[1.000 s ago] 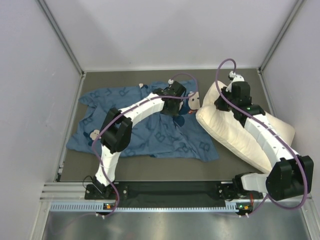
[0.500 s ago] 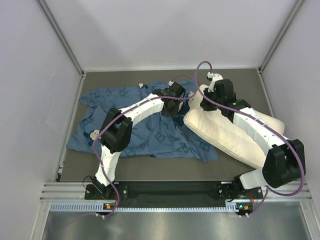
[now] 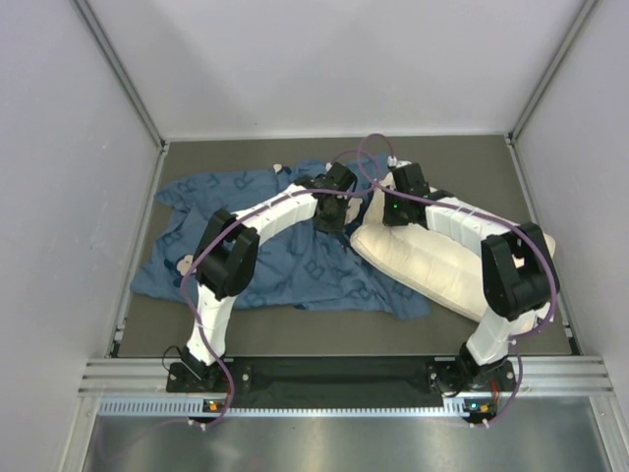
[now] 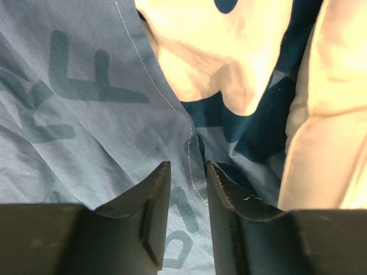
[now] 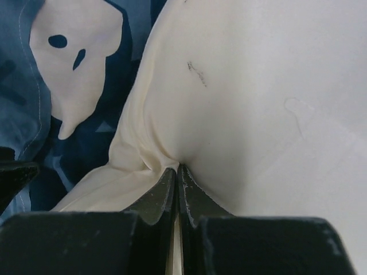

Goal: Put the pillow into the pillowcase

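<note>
The cream pillow [image 3: 432, 261] lies at the right, its left end against the blue pillowcase [image 3: 285, 261], which is spread crumpled across the left and middle. My right gripper [image 3: 391, 214] is shut on a pinch of pillow fabric [image 5: 258, 103]; in the right wrist view its tips [image 5: 176, 169] meet in the fold. My left gripper [image 3: 332, 214] hovers low over the pillowcase edge beside the pillow. Its jaws [image 4: 187, 166] stand apart, with the stitched hem of the pillowcase [image 4: 86, 114] running between them. A cream mouse-face print [image 4: 212, 51] and the pillow [image 4: 327, 143] lie just beyond.
A dark grey mat [image 3: 472, 157] covers the table inside white walls [image 3: 79, 197]. A metal rail [image 3: 324, 379] with both arm bases runs along the near edge. Purple cables [image 3: 369, 147] loop above both wrists.
My right arm has swung left, dragging the pillow's end across until it meets the pillowcase beside my left gripper. The left arm has hardly moved.
</note>
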Robot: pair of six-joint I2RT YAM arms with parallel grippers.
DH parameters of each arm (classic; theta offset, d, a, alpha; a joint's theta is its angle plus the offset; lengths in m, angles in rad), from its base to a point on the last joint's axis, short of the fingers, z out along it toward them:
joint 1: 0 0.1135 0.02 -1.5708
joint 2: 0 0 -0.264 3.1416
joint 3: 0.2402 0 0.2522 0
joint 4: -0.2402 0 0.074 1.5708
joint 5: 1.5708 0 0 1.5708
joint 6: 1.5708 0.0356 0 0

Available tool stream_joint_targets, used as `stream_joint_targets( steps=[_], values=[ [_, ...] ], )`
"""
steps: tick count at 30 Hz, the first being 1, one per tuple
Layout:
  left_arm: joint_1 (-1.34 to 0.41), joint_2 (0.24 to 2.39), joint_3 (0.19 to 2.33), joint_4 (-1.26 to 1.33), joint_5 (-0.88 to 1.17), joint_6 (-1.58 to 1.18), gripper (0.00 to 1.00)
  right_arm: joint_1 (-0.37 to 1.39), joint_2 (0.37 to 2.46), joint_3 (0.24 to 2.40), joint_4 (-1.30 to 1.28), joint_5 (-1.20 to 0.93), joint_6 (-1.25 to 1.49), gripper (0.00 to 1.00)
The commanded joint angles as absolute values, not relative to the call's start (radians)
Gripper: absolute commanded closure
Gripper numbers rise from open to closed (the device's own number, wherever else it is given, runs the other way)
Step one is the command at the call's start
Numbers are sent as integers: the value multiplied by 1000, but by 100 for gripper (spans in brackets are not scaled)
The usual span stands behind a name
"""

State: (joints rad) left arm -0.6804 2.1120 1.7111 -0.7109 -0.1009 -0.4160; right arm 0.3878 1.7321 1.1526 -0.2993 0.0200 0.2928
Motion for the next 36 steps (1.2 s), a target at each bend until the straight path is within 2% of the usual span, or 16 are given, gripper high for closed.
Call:
stream_joint_targets(
  steps=[1,5,7,10,16,27,36],
  values=[
    [-678,2085,1727,-684,-97,-397,65,357,1749,1109,-411,225,305,100],
    [-678,2086,1727,-686,-98,-394,76,357,1741,1088,-443,375,337,100],
    [-680,2082,1729,-695,-101,-391,86,357,1746,1091,-474,432,356,100],
    [-678,2059,1726,-707,-115,-387,91,357,1747,1095,-498,511,388,100],
    [-676,1991,1717,-727,-137,-380,99,354,1721,1095,-505,537,406,100],
    [-675,1858,1703,-703,-69,-373,100,301,1602,1040,-500,554,462,100],
    [-676,1867,1677,-598,130,-365,100,225,1307,1017,-434,439,465,100]
  ],
)
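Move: My left hand is right over the hem of the pillowcase's upper layer, which lies between my open fingers barely 1 cm down; the bear face stands some 5 cm ahead and 4 cm right of it. My right hand still pinches the pillow's left end and has that hem about 11 cm to its left, 2 cm back and 2 cm lower; the pillow's middle lies roughly 16 cm right of it and 8 cm back. I shut my left fingers on the hem of the upper layer, then lift it nearly straight up about 10 cm, easing slightly right and back at the end. My right hand keeps its pinch and draws the pillow's end about 11 cm right, away from the hem, turning some 30 degrees clockwise and rising mostly towards the end. ##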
